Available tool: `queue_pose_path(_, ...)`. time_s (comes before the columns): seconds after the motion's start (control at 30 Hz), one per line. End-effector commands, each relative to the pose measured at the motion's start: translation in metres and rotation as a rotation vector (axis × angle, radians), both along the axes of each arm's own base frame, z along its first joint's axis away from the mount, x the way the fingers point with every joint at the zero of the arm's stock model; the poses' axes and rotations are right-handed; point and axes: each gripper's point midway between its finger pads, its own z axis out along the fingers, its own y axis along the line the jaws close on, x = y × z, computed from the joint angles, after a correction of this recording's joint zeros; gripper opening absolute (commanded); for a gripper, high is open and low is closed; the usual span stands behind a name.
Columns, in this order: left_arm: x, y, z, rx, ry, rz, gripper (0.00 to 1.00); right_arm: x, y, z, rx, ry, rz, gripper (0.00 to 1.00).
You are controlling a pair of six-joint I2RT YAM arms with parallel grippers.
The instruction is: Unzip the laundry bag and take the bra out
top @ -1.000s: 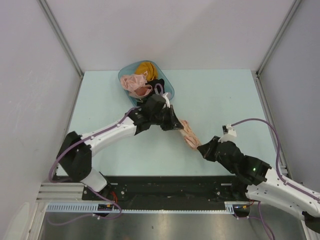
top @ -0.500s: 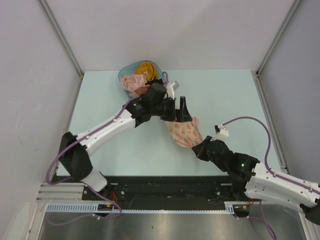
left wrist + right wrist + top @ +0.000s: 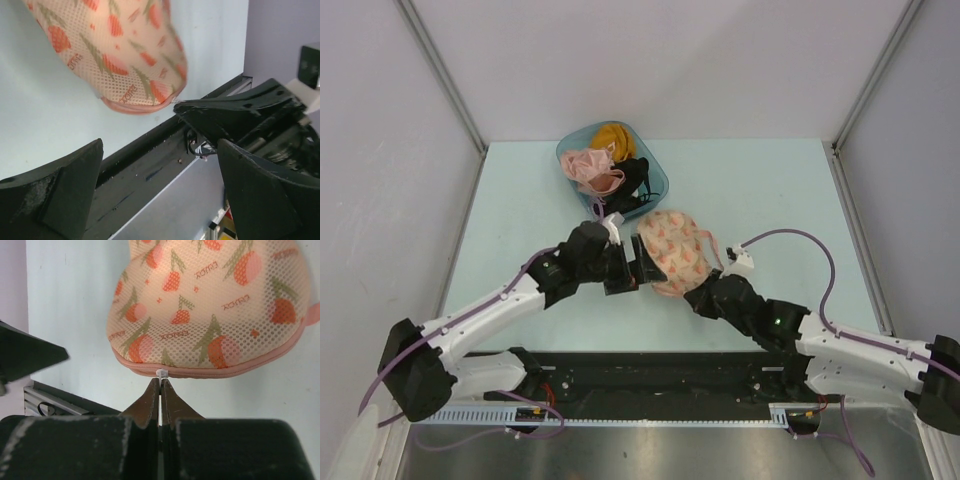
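The laundry bag point(image 3: 678, 252) is held up by its near rim, cream-peach mesh with orange motifs and a pink zipped rim. My right gripper point(image 3: 695, 295) is at its near rim. In the right wrist view its jaws point(image 3: 160, 381) are pressed together on the small white zipper pull point(image 3: 161, 373), with the laundry bag point(image 3: 210, 305) just beyond. My left gripper point(image 3: 638, 265) stands wide open just left of the bag, holding nothing. In the left wrist view its gap point(image 3: 161, 150) is empty, and the laundry bag point(image 3: 120, 55) lies ahead and apart from the fingers. The bra is hidden.
A teal plastic tub point(image 3: 660, 180) stands at the back of the table, behind the bag, holding pink, mustard-yellow and dark garments. The black base rail point(image 3: 650, 365) runs along the table's near edge. Grey walls enclose both sides.
My left gripper has opened, let go of the bag and drawn back toward the near left. The bag has sagged, its near rim still held up by my right gripper. My right gripper moved left, still shut.
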Motion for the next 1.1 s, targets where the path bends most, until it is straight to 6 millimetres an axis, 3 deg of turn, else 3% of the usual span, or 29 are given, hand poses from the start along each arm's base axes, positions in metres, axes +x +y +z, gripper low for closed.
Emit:
queue_pose_path(0.0,-0.009,-0.006,-0.006,-0.130,0.101,0.062,1.00,0.004,0.015,0.015,0.072,-0.032,0.005,0.00)
queue_pose_path(0.07,-0.005,-0.009,-0.010,-0.192,0.129,0.107,1.00,0.004,0.016,0.015,0.069,-0.032,0.004,0.00)
queue_pose_path(0.1,-0.008,-0.008,-0.026,-0.188,0.158,0.121,1.00,0.003,0.016,0.014,0.070,-0.029,0.005,0.00)
queue_pose_path(0.17,-0.004,-0.017,-0.022,-0.266,0.177,0.128,1.00,0.003,0.016,0.013,0.067,-0.030,0.002,0.00)
queue_pose_path(0.33,-0.001,-0.030,-0.047,-0.272,0.241,0.124,1.00,0.002,0.016,0.010,0.060,-0.022,-0.005,0.00)
queue_pose_path(0.43,0.002,-0.036,-0.044,-0.335,0.256,0.132,1.00,0.000,0.019,0.007,0.054,-0.014,0.000,0.00)
queue_pose_path(0.57,0.007,-0.042,-0.059,-0.270,0.259,0.155,0.98,0.000,0.024,0.006,0.064,-0.012,0.008,0.00)
queue_pose_path(0.67,0.008,-0.044,-0.066,-0.229,0.271,0.162,0.73,0.000,0.027,0.005,0.071,-0.009,0.009,0.00)
queue_pose_path(0.7,0.008,-0.042,-0.070,-0.215,0.280,0.171,0.50,0.000,0.025,0.004,0.061,-0.005,0.008,0.00)
queue_pose_path(0.77,0.010,-0.038,-0.074,-0.188,0.279,0.188,0.23,-0.002,0.018,-0.002,0.037,0.009,-0.010,0.00)
queue_pose_path(0.87,0.014,-0.033,-0.071,-0.184,0.251,0.158,0.00,-0.003,-0.001,-0.007,-0.024,0.011,-0.039,0.00)
queue_pose_path(1.07,0.017,-0.031,-0.068,-0.187,0.237,0.101,0.00,-0.001,-0.057,-0.014,-0.106,-0.006,-0.125,0.00)
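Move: The laundry bag's near-left corner lies about 3 cm to the left hand's right, level with it fore and aft and some 9 cm below. From that same hand, the zipper pull is about 9 cm right, 1 cm back and 7 cm down, the bag's middle about 9 cm ahead and 6 cm right, and the clothes tub roughly 27 cm ahead and 8 cm left. From the right hand, which already pinches the pull, the corner lies about 6 cm left and 1 cm ahead. Down nearly 9 cm goes the open left hand, then also some 3 cm right towards the bag's near-left corner, fingers tipping about 20 degrees steeper, and closes on the mesh beside the zipper edge, pinching it and rising slightly. The right hand keeps its grip on the pull, easing about 2 cm left and a little down before turning back about 3 cm right. ##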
